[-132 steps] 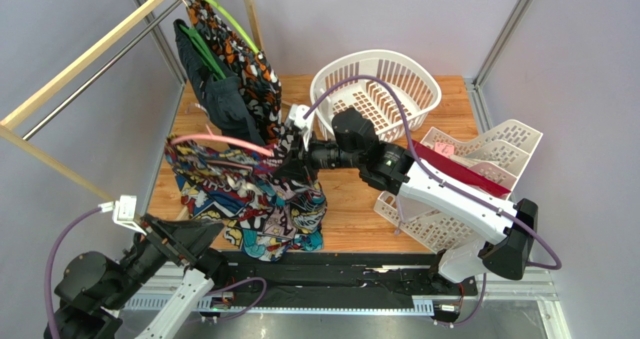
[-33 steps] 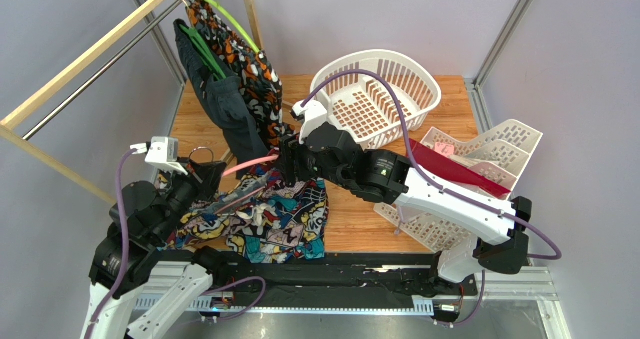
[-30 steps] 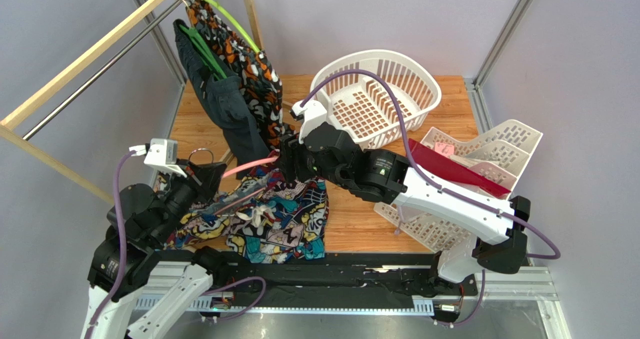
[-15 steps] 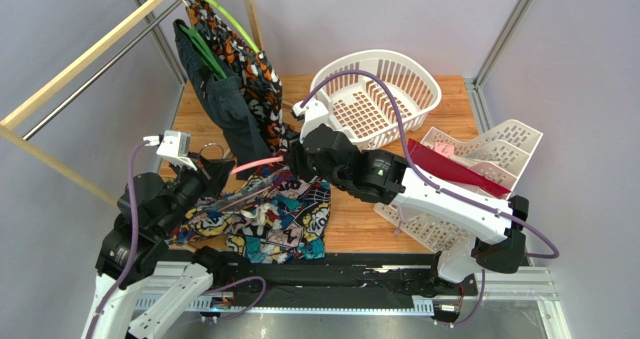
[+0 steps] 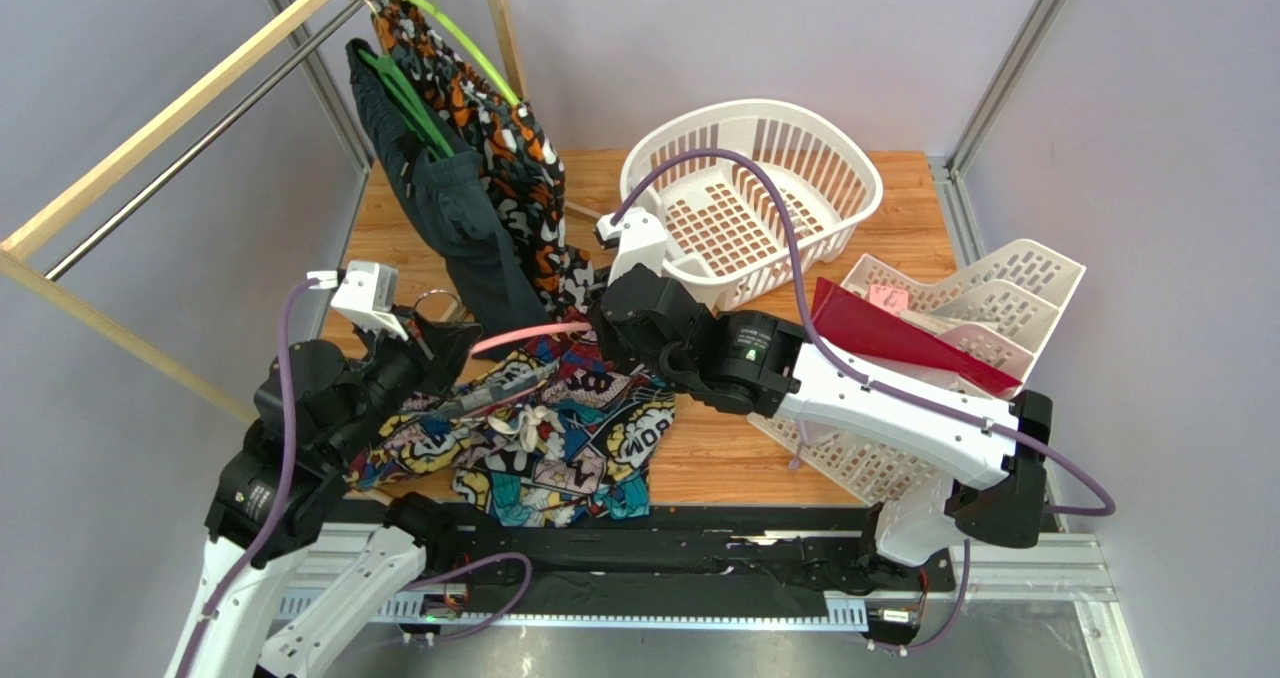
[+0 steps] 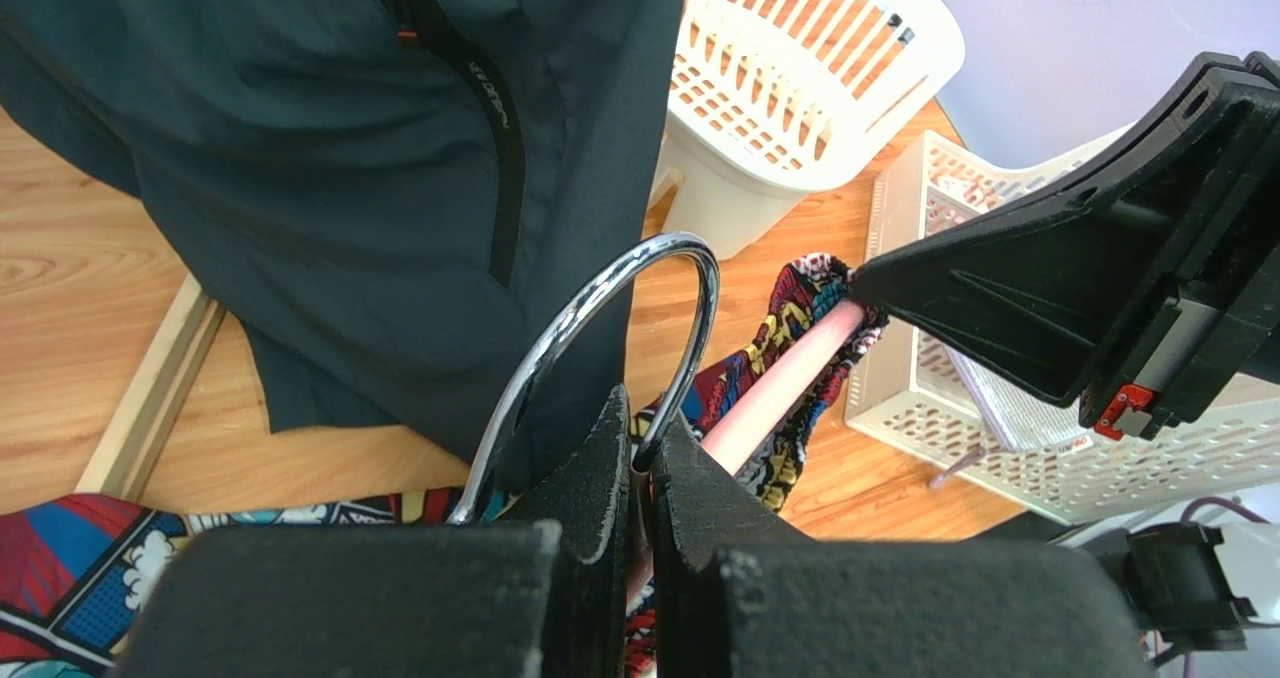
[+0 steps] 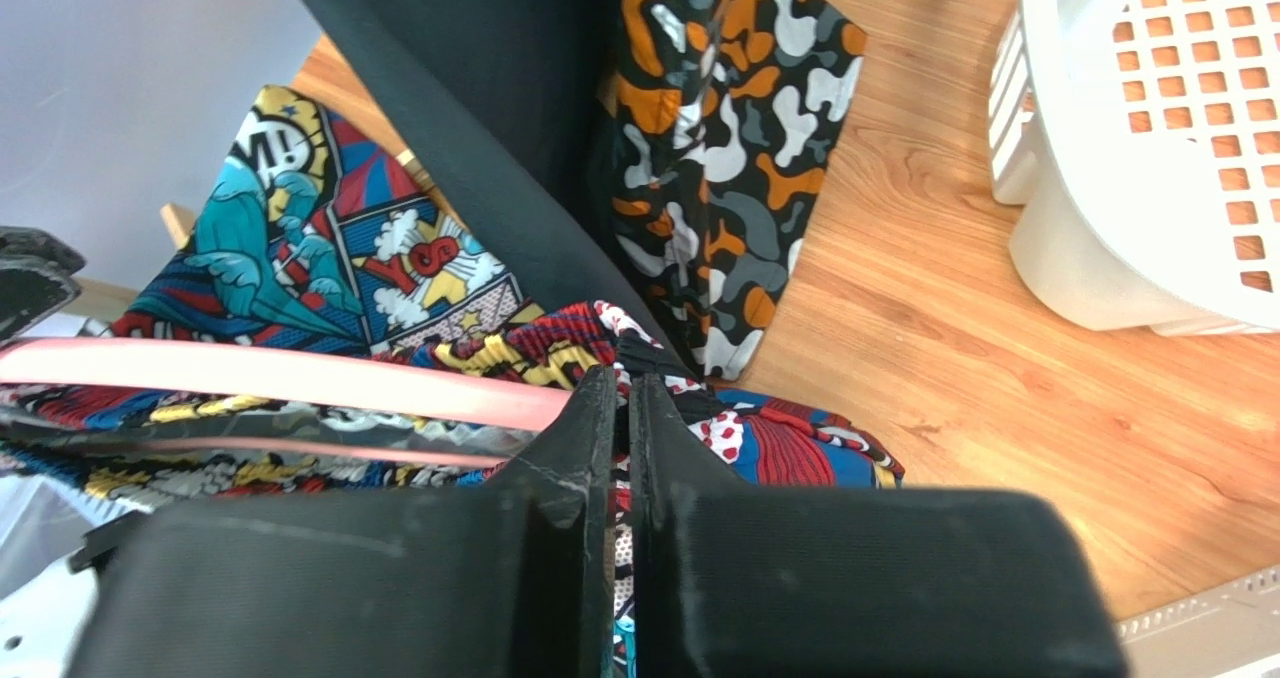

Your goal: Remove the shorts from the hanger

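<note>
The multicolour printed shorts (image 5: 526,431) lie bunched on the wooden table, still threaded on the pink hanger (image 5: 529,335). My left gripper (image 5: 433,342) is shut on the hanger's metal hook (image 6: 601,303), which rises between its fingers; the pink arm (image 6: 781,386) runs off to the right of it. My right gripper (image 5: 604,333) sits at the hanger's right end. In the right wrist view its jaws (image 7: 624,393) are pressed together on a fold of the shorts (image 7: 796,446) right beside the pink arm (image 7: 301,378).
A dark charcoal garment (image 5: 436,198) and an orange-black-white one (image 5: 504,138) hang from green hangers on the rail (image 5: 181,108), just behind the shorts. A white laundry basket (image 5: 759,168) stands at the back. White trays (image 5: 962,318) with a red sheet (image 5: 887,333) are at the right.
My right gripper has closed on the shorts' cloth by the hanger's end. The left arm has moved toward the back of the table and now holds the hook, and the shorts lie in about the same place.
</note>
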Action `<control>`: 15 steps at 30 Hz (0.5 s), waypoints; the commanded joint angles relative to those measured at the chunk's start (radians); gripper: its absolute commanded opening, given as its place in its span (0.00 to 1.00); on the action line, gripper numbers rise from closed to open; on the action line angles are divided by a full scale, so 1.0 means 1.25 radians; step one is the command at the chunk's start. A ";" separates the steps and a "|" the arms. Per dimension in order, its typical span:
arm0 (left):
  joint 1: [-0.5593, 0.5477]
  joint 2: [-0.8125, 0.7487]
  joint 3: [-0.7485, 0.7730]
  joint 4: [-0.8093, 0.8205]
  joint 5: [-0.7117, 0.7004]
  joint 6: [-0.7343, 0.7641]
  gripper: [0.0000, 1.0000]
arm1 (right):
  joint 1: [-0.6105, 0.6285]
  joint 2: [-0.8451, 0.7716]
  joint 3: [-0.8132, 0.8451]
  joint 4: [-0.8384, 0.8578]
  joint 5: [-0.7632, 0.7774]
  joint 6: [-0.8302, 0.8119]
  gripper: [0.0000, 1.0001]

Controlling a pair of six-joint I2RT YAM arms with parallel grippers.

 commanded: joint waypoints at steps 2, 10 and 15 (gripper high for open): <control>-0.001 -0.024 0.005 0.112 0.013 -0.056 0.00 | -0.005 -0.035 -0.041 0.002 0.090 0.038 0.00; -0.001 -0.050 0.006 0.110 -0.052 -0.086 0.00 | -0.005 -0.096 -0.149 0.013 0.193 0.062 0.00; -0.001 -0.068 0.003 0.110 -0.104 -0.103 0.00 | -0.011 -0.167 -0.232 0.045 0.239 0.067 0.00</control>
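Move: The right fingers are already shut on the shorts' waistband at the right end of the pink hanger, whose tip lies only about 2 cm to their left. This gathered waistband is some 13 cm right and 2 cm ahead of the left hand, which grips the hanger by its neck. From the right hand, the hanging dark shorts are about 12 cm ahead and 13 cm left; the white basket is roughly 22 cm ahead, 20 cm right and 20 cm lower. Keeping its pinch on the waistband, the right hand pulls it to the right, away from the left hand and along the line of the hanger arm. It travels about 5 cm, gathering speed and sinking some 2 cm, while the wrist turns roughly 10 degrees clockwise. The left hand keeps its grip on the hanger's neck, nearly in place, easing about 1 cm left against the pull. ##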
